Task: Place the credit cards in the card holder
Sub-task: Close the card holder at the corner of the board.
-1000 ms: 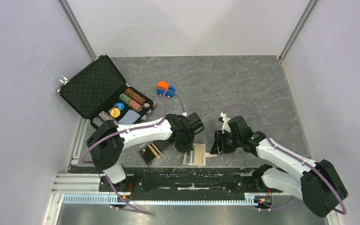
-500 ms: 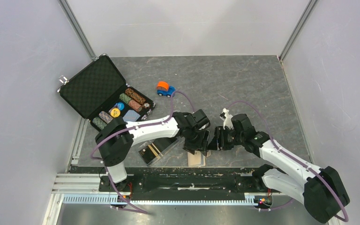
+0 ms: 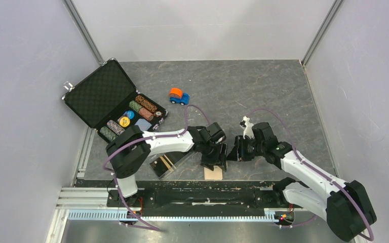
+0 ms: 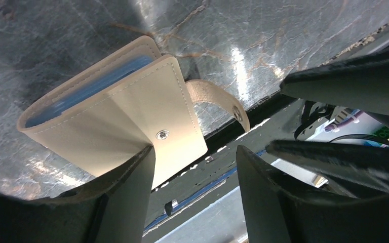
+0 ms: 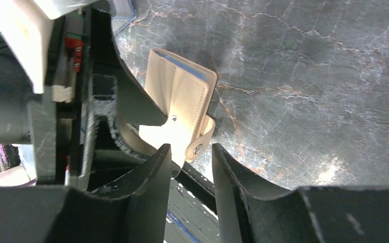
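Observation:
The beige card holder (image 3: 213,173) lies folded near the table's front edge. It shows in the left wrist view (image 4: 131,111) and the right wrist view (image 5: 182,101). A light blue credit card (image 4: 76,98) sits inside it, with its edge showing in the right wrist view (image 5: 185,65). The snap tab (image 4: 218,98) sticks out unfastened. My left gripper (image 4: 195,152) is open over the holder, and its left finger (image 4: 131,192) rests on the top flap. My right gripper (image 5: 190,149) is open, with the tab's snap (image 5: 198,149) just ahead of its fingertips. A black card with a gold stripe (image 3: 165,163) lies in a clear box.
The clear plastic box with a dark base (image 3: 174,161) is just left of the holder. An open black chip briefcase (image 3: 106,96) stands at the back left. A small orange and blue toy car (image 3: 179,95) sits mid-table. The black front rail (image 3: 182,195) runs right in front of the holder.
The holder lay open a second ago and is now folded over. My left gripper moved right onto it. My right gripper rose a little.

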Controlling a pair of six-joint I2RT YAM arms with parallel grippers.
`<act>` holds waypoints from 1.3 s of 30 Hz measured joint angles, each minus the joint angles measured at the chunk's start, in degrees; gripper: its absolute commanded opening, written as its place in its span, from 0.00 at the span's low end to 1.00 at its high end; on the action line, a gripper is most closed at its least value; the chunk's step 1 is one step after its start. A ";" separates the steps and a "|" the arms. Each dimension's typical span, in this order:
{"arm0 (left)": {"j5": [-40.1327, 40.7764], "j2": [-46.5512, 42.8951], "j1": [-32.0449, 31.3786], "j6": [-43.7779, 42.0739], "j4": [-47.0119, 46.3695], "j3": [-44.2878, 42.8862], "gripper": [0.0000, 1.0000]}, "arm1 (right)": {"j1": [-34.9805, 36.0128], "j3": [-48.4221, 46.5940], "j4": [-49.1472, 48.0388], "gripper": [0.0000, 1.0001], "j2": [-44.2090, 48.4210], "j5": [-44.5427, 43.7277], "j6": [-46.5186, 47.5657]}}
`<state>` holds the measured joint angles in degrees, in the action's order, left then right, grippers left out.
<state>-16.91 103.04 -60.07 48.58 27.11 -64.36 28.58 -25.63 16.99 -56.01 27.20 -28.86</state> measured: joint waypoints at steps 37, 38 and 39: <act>-0.44 4.70 -0.04 3.08 -5.62 -5.53 0.13 | -7.43 7.21 1.27 0.12 0.46 1.09 1.16; -0.13 5.20 -0.07 2.97 -5.22 -6.01 0.09 | -7.43 7.26 1.29 0.12 0.46 1.25 1.22; 0.00 5.57 -0.04 2.99 -4.87 -6.25 0.06 | -7.43 7.28 1.27 0.12 0.46 1.29 1.27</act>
<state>-16.91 108.62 -60.12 51.57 22.24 -70.61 21.15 -18.35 18.26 -55.55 28.49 -27.59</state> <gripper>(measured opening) 0.161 0.124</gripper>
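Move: The left hand, open just above the folded card holder, has its closing strap about 3 cm to its right, 2 cm ahead and 1 cm lower; the holder's body is centred some 2 cm to the hand's left, level with it and 2 cm below, and a clear case lies about 17 cm left, 3 cm ahead and 3 cm down. From the right hand the strap is roughly 3 cm left, 3 cm back and 4 cm below. Left hand goes some 5 cm right and forward, pinching the strap; right sinks 4 cm while moving right, closing empty. ##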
